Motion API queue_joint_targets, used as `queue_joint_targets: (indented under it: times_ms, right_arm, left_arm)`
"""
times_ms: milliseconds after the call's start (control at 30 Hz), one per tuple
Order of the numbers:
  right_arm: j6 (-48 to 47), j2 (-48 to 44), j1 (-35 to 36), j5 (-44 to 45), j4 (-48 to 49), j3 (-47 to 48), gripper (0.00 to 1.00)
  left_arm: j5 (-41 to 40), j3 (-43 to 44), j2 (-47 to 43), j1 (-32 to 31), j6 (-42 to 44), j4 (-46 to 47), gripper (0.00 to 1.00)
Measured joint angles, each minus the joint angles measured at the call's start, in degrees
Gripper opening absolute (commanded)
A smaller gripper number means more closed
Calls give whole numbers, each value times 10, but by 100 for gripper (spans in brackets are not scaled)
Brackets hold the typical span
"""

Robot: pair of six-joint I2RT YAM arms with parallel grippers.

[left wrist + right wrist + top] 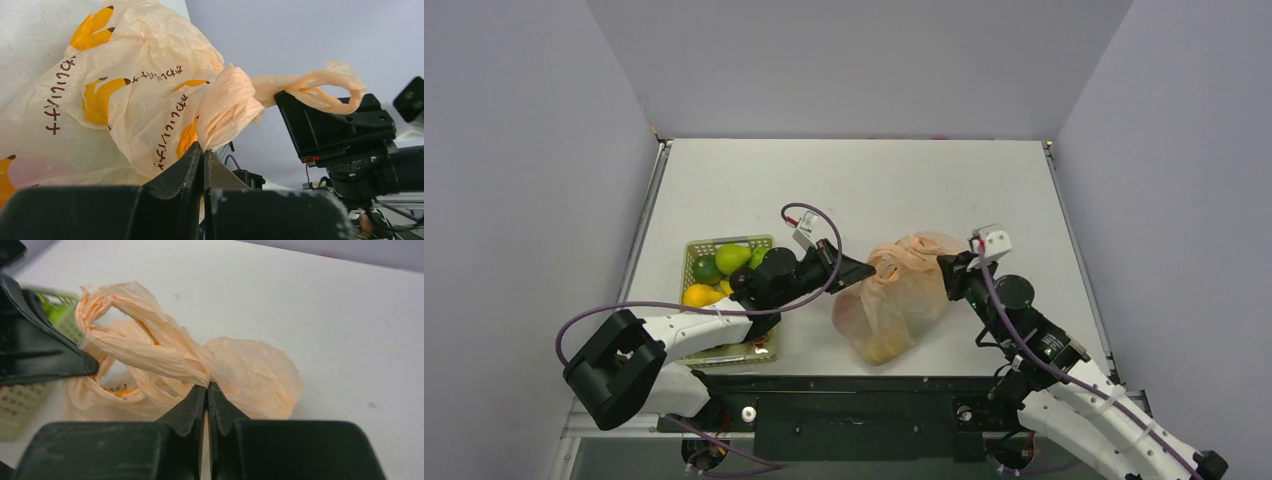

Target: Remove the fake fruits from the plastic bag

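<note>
The peach-orange plastic bag (pixel 894 300) with printed bananas lies at the table's front middle, bulging. It fills the left wrist view (pixel 125 90) and shows in the right wrist view (pixel 250 375). My left gripper (pixel 864 268) is shut on the bag's left edge near the mouth (pixel 204 150). My right gripper (pixel 946 272) is shut on the twisted handle at the bag's right side (pixel 207 385). Fake fruits, a green pear (pixel 732 257), a lime (pixel 707 270) and a yellow-orange one (pixel 699 296), lie in the basket. Fruit inside the bag shows faintly through it.
A light green lattice basket (pixel 692 248) stands at the front left, partly under my left arm; its corner shows in the right wrist view (pixel 17 400). The table's front edge runs just below the bag. Grey walls enclose the table on three sides.
</note>
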Motion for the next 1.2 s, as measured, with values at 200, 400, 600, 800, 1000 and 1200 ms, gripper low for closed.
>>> queue_joint_targets:
  times_ms: [200,400,600,800,1000,1200]
  right_arm:
    - [297,-75,-130,-37,101,-106,0]
    - [512,-75,-179,-28,114,-164,0]
    - [523,-60,-180,-28,101,-159,0]
    - [481,-61,-180,-39,72,-115,0]
    - [465,-63,-180,-57,61,-109,0]
    - [459,-65,-180,-68,51,-104,0]
  left_arm:
    - [-6,0,0,-4,-9,3,0]
    - [-28,12,-1,-34,21,-27,32]
    - [-113,121,-22,-107,159,-227,66]
    - [-244,297,-18,-189,353,-430,70]
    - [-299,501,94,-220,533,-572,71]
    - [-301,602,221,-226,629,-672,71]
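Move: My left fingers still pinch a bunch of the plastic bag. The bag neck beside my right fingers lies about 13 cm to my left hand's right, nearly level ahead, some 2 cm lower. The lump of fruits in the bag is about 13 cm back, 2 cm right and 14 cm below; the fruit crate is 32 cm left, 8 cm back. From my right hand, still pinching the bag's handle, that neck is 2 cm left and 2 cm below. My left hand backs off a few centimetres, spreads its fingers wide to let go of the bunched film, arcs up about 9 cm, then goes right and comes down over the bag neck near my right fingers, rolling some 70 degrees clockwise seen from behind and tipping down. My right hand keeps its pinch, shifting right about 4 cm and slightly forward, dipping and partly rising, rolling clockwise too. ##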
